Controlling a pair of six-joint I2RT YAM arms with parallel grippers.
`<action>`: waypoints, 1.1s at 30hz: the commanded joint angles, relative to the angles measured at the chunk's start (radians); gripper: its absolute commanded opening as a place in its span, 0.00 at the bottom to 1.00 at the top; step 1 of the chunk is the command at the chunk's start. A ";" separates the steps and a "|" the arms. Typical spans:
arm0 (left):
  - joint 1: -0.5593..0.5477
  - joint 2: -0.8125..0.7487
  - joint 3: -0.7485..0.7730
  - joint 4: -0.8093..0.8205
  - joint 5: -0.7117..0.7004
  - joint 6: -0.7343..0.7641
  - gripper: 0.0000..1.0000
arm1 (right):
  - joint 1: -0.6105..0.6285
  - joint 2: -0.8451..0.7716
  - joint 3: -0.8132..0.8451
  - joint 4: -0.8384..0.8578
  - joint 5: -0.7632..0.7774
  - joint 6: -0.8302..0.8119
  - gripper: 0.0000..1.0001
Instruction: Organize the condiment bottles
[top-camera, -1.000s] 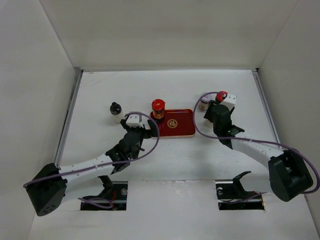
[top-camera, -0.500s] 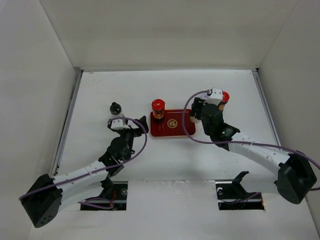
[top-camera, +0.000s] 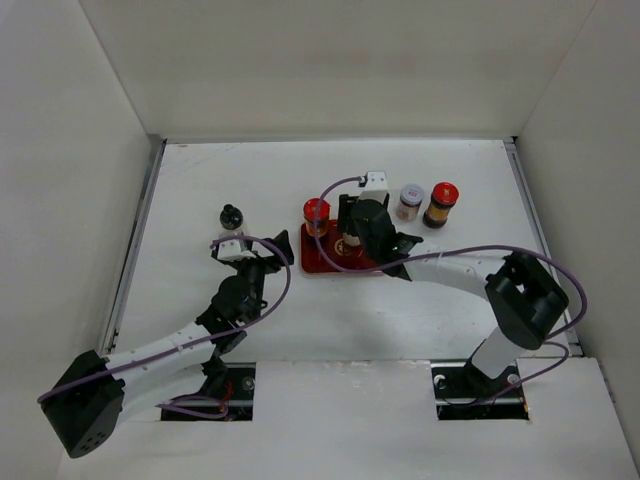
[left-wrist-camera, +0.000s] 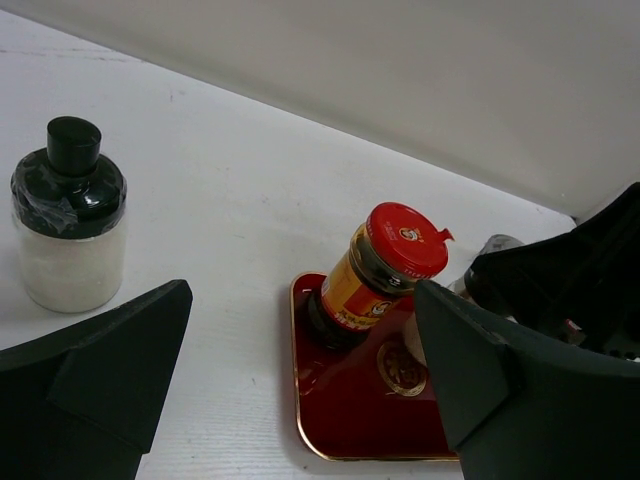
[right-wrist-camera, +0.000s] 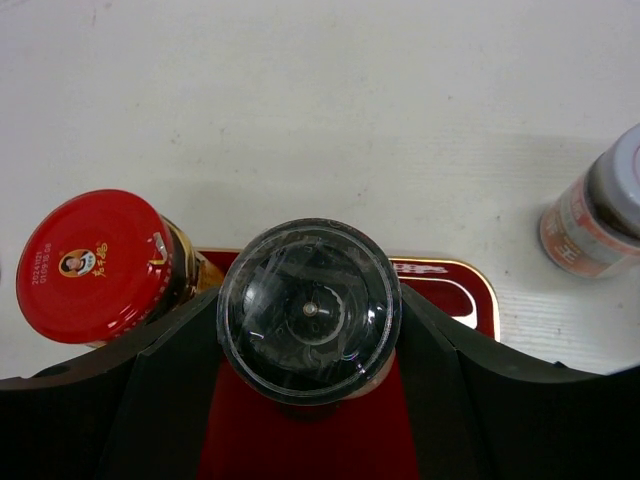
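My right gripper (top-camera: 352, 238) is shut on a bottle with a dark grey see-through cap (right-wrist-camera: 310, 310) and holds it upright over the red tray (top-camera: 378, 262). A red-capped jar (top-camera: 317, 213) stands on the tray's back left corner, just left of the held bottle. My left gripper (top-camera: 278, 252) is open and holds nothing, a little left of the tray. The black-capped bottle (left-wrist-camera: 70, 215) with white contents stands on the table left of it. A silver-capped bottle (top-camera: 410, 200) and another red-capped bottle (top-camera: 441, 203) stand behind the tray on the right.
White walls close the table (top-camera: 200, 180) on the left, back and right. In the left wrist view my right gripper's dark body (left-wrist-camera: 570, 270) fills the space right of the red-capped jar (left-wrist-camera: 385, 265).
My right gripper has carried the grey-capped bottle left from the back right group to above the tray. My left gripper drew back left from the tray, then held still.
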 joint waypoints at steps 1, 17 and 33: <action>-0.012 0.000 0.003 0.061 -0.006 -0.016 0.95 | 0.013 0.001 0.067 0.173 0.012 0.003 0.58; -0.034 0.071 0.024 0.072 -0.005 -0.008 0.95 | 0.022 0.047 0.032 0.226 0.066 0.045 0.90; -0.039 0.059 0.021 0.073 -0.009 -0.008 0.95 | -0.379 -0.298 -0.176 0.046 0.196 -0.008 1.00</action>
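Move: The right hand holds the black-capped bottle just above the red tray. Its standing spot, near the tray's middle, is about 1 cm ahead, 2 cm left and 8 cm below. The red-lidded jar already on the tray stands some 9 cm left and 1 cm ahead. The white-lidded jar is roughly 8 cm ahead and 13 cm right, and the far red-lidded jar 7 cm ahead and 21 cm right. From the left hand the spot is about 12 cm ahead, 22 cm right, 12 cm below. The right hand, still gripping the black-capped bottle, eases it down, left and forward by roughly 1.5 cm each way onto the tray beside the red-lidded jar, then opens its fingers wide. Once free it backs off slightly while rising about 7 cm, then sweeps some 19 cm to the right towards the white-lidded and far red-lidded jars, turning about 25 degrees clockwise as its fingertips tip up a little. ##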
